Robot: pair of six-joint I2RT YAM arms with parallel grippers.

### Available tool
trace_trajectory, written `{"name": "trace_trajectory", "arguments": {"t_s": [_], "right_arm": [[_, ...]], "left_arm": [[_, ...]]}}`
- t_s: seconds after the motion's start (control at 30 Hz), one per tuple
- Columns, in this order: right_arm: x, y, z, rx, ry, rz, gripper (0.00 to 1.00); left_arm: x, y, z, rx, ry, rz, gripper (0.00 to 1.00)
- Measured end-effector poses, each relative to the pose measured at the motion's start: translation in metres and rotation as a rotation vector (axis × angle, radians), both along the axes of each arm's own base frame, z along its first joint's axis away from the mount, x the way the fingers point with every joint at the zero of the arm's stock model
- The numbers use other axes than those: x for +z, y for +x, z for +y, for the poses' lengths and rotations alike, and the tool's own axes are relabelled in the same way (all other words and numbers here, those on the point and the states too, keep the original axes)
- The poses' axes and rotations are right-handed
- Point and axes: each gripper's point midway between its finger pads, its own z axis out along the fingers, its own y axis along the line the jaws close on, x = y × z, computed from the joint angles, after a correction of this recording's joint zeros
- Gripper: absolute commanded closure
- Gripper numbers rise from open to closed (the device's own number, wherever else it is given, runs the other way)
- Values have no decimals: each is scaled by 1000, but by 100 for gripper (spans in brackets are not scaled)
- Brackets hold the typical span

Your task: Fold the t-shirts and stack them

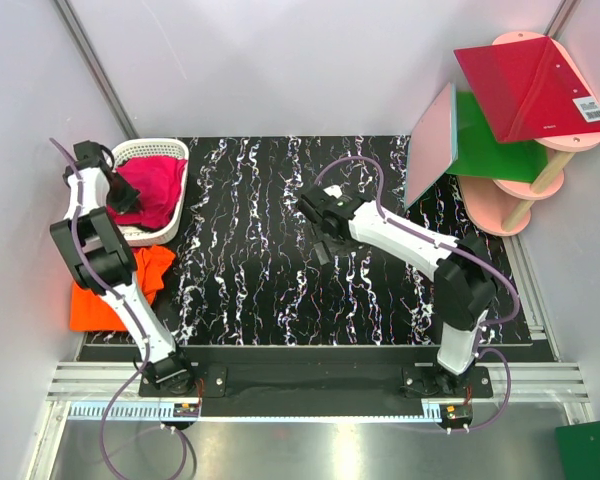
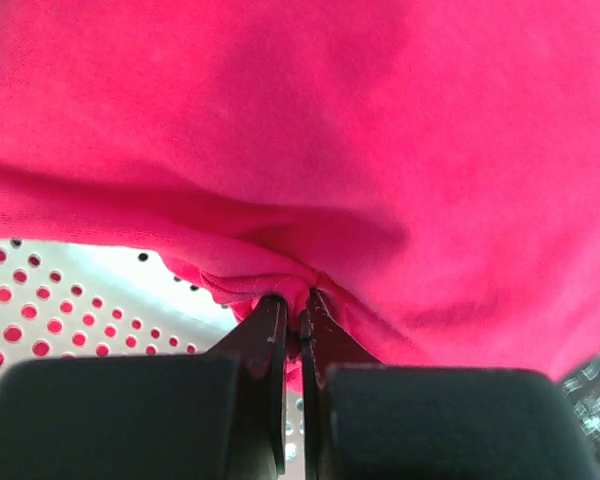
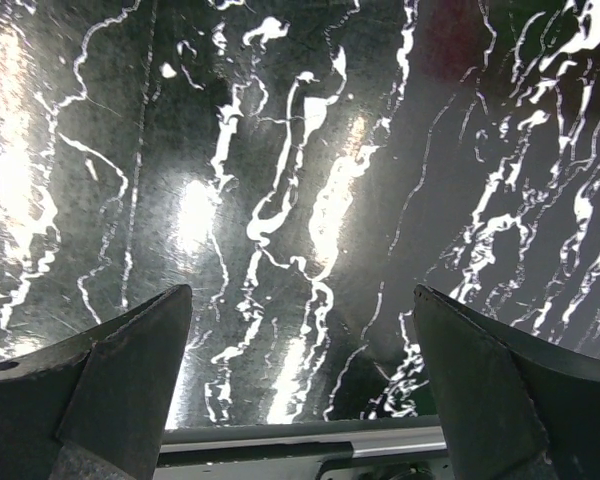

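Note:
A hot pink t-shirt lies bunched in a white perforated basket at the back left. My left gripper reaches into the basket and is shut on a fold of the pink t-shirt; the fingertips pinch the cloth between them. A bright orange t-shirt lies folded at the table's left edge, partly under the left arm. My right gripper hovers open over the middle of the black marbled table, nothing between its fingers.
A pink wooden stand at the back right carries stiff red and green panels and a pale pink one. A green item lies at the near right corner. Basket wall shows below the cloth.

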Motion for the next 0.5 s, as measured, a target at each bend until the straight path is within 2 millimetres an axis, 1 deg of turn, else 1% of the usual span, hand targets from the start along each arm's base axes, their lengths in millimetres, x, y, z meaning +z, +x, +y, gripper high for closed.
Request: {"name": "trace_trajectory", "arguments": {"t_s": [0.03, 0.1, 0.2, 0.33, 0.43, 0.5], "right_arm": [[0, 1, 2, -3, 5, 0, 0], [-1, 2, 6, -10, 16, 4, 0], [-2, 4, 12, -22, 36, 9, 0], [-4, 5, 18, -29, 58, 21, 0], [-4, 4, 19, -32, 60, 23, 0], [-5, 4, 18, -32, 59, 22, 0]], "left_arm": [[3, -2, -6, -10, -20, -19, 100], [14, -1, -21, -34, -79, -67, 100], [44, 9, -46, -89, -165, -172, 100], [96, 26, -79, -186, -232, -325, 100], [143, 39, -103, -271, -241, -445, 100], [174, 43, -116, -320, -236, -522, 100]]}}
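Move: The red t-shirt is already pinched by the left hand near its near-left edge; its heap's middle lies about 4 cm ahead and 5 cm right, just below. The white basket around it centres some 4 cm ahead and 2 cm right. Open table middle is roughly 31 cm right, 8 cm back and 9 cm down; the orange t-shirt is about 19 cm back and 2 cm left. From the right hand, the red t-shirt lies some 38 cm left and 14 cm ahead. The red t-shirt, still pinched in the left hand's shut fingers, is drawn up out of the basket, some 17 cm up and about 12 cm right, with a smaller reach forward. The pull starts sideways, then gathers speed upward. On the way the wrist tips the fingers up towards forward by some 30 degrees and swings clockwise. ##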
